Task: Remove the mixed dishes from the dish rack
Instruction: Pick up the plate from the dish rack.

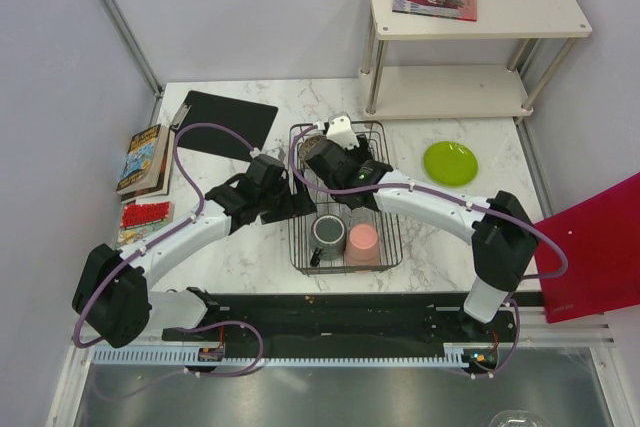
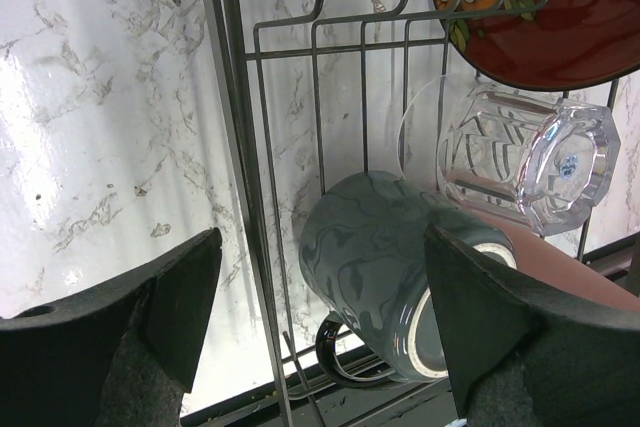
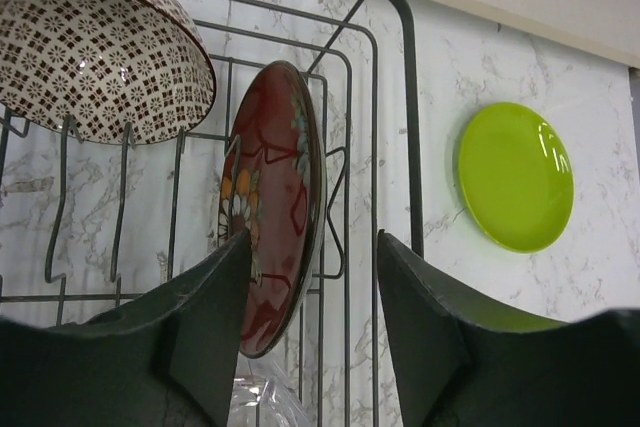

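The black wire dish rack [image 1: 390,247] stands mid-table. A dark grey mug [image 1: 328,234] and a pink cup [image 1: 362,244] sit in its near end. My left gripper [image 2: 320,297] hangs open over the rack's left wall, with the mug [image 2: 385,267] lying just past its fingertips, a clear glass [image 2: 520,162] and the pink cup [image 2: 570,272] beyond. My right gripper [image 3: 312,287] is open over the far end. The red patterned plate [image 3: 270,197] stands on edge, its rim between the fingers. A patterned bowl [image 3: 100,47] leans upside down at the back. The lime-green plate [image 1: 450,163] lies on the table to the right.
A flat black mat [image 1: 225,122] lies at the back left, with books [image 1: 145,160] at the left edge. A white two-tier shelf [image 1: 450,47] stands at the back right. A red folder [image 1: 600,247] lies at the right edge.
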Robot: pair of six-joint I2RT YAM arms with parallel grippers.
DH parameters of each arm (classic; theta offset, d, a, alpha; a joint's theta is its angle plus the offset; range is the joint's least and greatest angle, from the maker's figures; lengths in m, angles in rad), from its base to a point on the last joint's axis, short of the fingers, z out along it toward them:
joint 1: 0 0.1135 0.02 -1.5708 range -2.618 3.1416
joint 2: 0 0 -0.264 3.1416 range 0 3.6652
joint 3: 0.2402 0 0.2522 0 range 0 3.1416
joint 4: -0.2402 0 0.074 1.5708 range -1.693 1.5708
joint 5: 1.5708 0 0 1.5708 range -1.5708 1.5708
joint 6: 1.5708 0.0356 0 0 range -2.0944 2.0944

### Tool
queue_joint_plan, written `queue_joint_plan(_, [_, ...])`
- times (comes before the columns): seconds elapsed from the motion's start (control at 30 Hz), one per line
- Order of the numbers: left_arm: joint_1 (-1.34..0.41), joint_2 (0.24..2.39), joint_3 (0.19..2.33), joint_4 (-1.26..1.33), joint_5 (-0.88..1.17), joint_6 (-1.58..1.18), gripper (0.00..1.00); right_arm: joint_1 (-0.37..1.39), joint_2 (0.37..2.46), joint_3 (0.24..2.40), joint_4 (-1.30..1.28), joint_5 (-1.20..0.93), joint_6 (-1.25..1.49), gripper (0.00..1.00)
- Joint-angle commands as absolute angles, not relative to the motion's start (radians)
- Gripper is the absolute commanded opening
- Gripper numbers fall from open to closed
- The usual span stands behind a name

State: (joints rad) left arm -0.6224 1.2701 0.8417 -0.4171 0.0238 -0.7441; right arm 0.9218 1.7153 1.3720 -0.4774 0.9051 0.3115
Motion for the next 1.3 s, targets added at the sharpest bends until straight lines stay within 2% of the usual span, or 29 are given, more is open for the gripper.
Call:
queue_joint_plan(0.0, [-0.626, 1.267, 0.835, -0.408, 0.003, -0.772, 0.88, 0.907, 1.741, 1.353, -0.451, 0.873, 0.336, 0.58])
queue_joint_plan(0.2, [-0.626, 1.266, 0.831, -0.408, 0.003, -0.772, 0.88, 0.885, 1.758, 1.321, -0.445, 0.854, 0.351, 0.50])
queue_joint_plan(0.33, [-0.626, 1.266, 0.833, -0.407, 0.003, -0.773, 0.88, 0.879, 1.764, 1.307, -0.442, 0.850, 0.360, 0.41])
queue_joint_plan(0.47, [-0.626, 1.267, 0.831, -0.407, 0.003, -0.772, 0.88, 0.879, 1.746, 1.307, -0.440, 0.851, 0.354, 0.24])
queue_joint_plan(0.6, [-0.626, 1.269, 0.831, -0.408, 0.003, -0.773, 0.88, 0.879, 1.720, 1.313, -0.439, 0.859, 0.342, 0.11])
queue_joint_plan(0.63, [-0.626, 1.267, 0.831, -0.407, 0.003, -0.772, 0.88, 0.880, 1.710, 1.318, -0.446, 0.862, 0.344, 0.05])
queue_joint_plan(0.7, [-0.626, 1.269, 0.833, -0.408, 0.005, -0.773, 0.88, 0.884, 1.703, 1.331, -0.457, 0.865, 0.341, 0.00])
queue_joint_plan(1.27, [-0.626, 1.284, 0.836, -0.406, 0.002, -0.776, 0.88, 0.948, 1.586, 1.500, -0.583, 0.911, 0.310, 0.00])
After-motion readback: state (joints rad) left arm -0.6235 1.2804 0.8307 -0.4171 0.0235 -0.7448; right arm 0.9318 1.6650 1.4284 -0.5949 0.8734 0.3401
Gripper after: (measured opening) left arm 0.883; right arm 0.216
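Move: The red plate stands on edge in the rack, nearly under the right hand, its middle roughly 1 cm ahead and 7 cm below. The patterned bowl is about 4 cm ahead and 7 cm left, the clear glass some 8 cm back. The green plate lies on the counter about 22 cm to the right and 2 cm ahead. From the left hand the red plate is roughly 8 cm ahead and 11 cm to the right. The right hand sinks about 4 cm, pinches the red plate's rim, then draws it up some 6 cm. ##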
